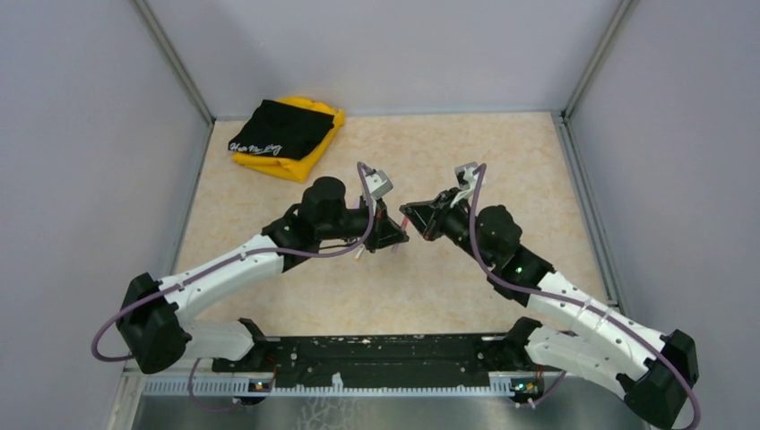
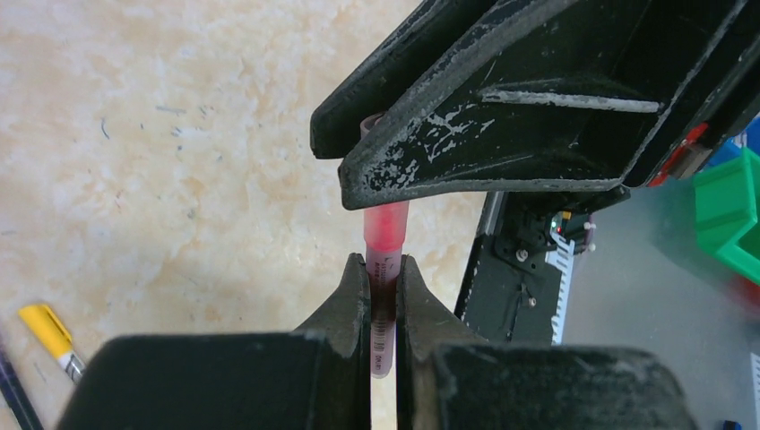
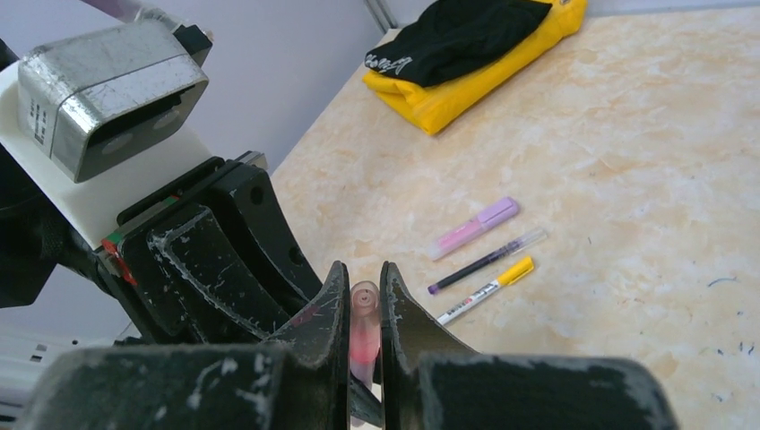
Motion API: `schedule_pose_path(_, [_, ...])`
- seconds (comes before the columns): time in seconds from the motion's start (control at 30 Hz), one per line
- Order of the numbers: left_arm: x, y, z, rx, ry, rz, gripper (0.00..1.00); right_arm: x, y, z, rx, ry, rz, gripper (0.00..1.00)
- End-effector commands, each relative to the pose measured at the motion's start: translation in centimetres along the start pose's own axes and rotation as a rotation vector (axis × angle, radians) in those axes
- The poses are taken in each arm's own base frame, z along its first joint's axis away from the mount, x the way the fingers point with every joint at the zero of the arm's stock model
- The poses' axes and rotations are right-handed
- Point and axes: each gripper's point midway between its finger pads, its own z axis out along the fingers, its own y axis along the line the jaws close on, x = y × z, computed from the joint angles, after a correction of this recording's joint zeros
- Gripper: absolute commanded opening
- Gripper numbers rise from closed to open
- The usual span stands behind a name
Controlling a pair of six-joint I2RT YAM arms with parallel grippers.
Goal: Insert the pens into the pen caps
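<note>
My left gripper (image 2: pixel 384 264) is shut on the barrel of the pinkish-red pen (image 2: pixel 383 336). The pen's front end sits inside the translucent pink pen cap (image 2: pixel 387 228). My right gripper (image 3: pixel 363 273) is shut on that cap (image 3: pixel 363 304), whose closed end pokes out between the fingertips. The two grippers meet nose to nose above the middle of the table, left gripper (image 1: pixel 392 235) and right gripper (image 1: pixel 417 218). On the table lie a pink barrel with a lilac cap (image 3: pixel 473 227), a black pen (image 3: pixel 488 260) and a white pen with a yellow cap (image 3: pixel 488 288).
A black and yellow folded cloth (image 1: pixel 282 134) lies at the table's far left corner. Grey walls close in the table on three sides. The black base rail (image 1: pixel 385 358) runs along the near edge. A green bin (image 2: pixel 730 215) stands beyond the table.
</note>
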Motion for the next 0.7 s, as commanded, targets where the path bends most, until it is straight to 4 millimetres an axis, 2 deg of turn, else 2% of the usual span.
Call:
schedule_pose_path(0.0, [-13.7, -3.2, -2.1, 0.046, -0.423, 0.182, 0.00, 14.6, 0.1, -3.9, -0.035, 0.465, 0.054, 0.00])
schedule_pose_path(0.23, [-14.4, -3.1, -2.6, 0.041, -0.442, 0.180, 0.00, 19.2, -1.2, -6.3, 0.029, 0.557, 0.061, 0.00])
schedule_pose_path(0.57, [-15.3, -2.6, -3.3, 0.014, -0.470, 0.176, 0.00, 24.3, -0.6, -8.0, 0.045, 0.640, 0.066, 0.00])
schedule_pose_path(0.67, [-15.5, -2.3, -3.5, 0.007, -0.478, 0.177, 0.00, 25.1, -0.9, -8.6, 0.052, 0.658, 0.058, 0.00])
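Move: The cap in my right fingers is already over the pen's end. It sits about 2 cm ahead of my left hand point and 4 cm above it, so the pen in my left fingers lies about 2 cm back and 4 cm below my right. On the table, some 23 cm under my left hand, lies the yellow-capped pen, roughly 15 cm ahead and 8 cm left. The dark pen is about 19 ahead, 11 left; the purple highlighter 22 ahead, 12 left. With both grips kept shut on the capped pen, I bring my two hands down together by about 5 to 6 cm, drawing them back some 3 cm towards my base and edging left, away from the pens on the table. My left wrist tips its fingers farther down, about 15 degrees of turn; my right rolls a little and swings slightly clockwise. ##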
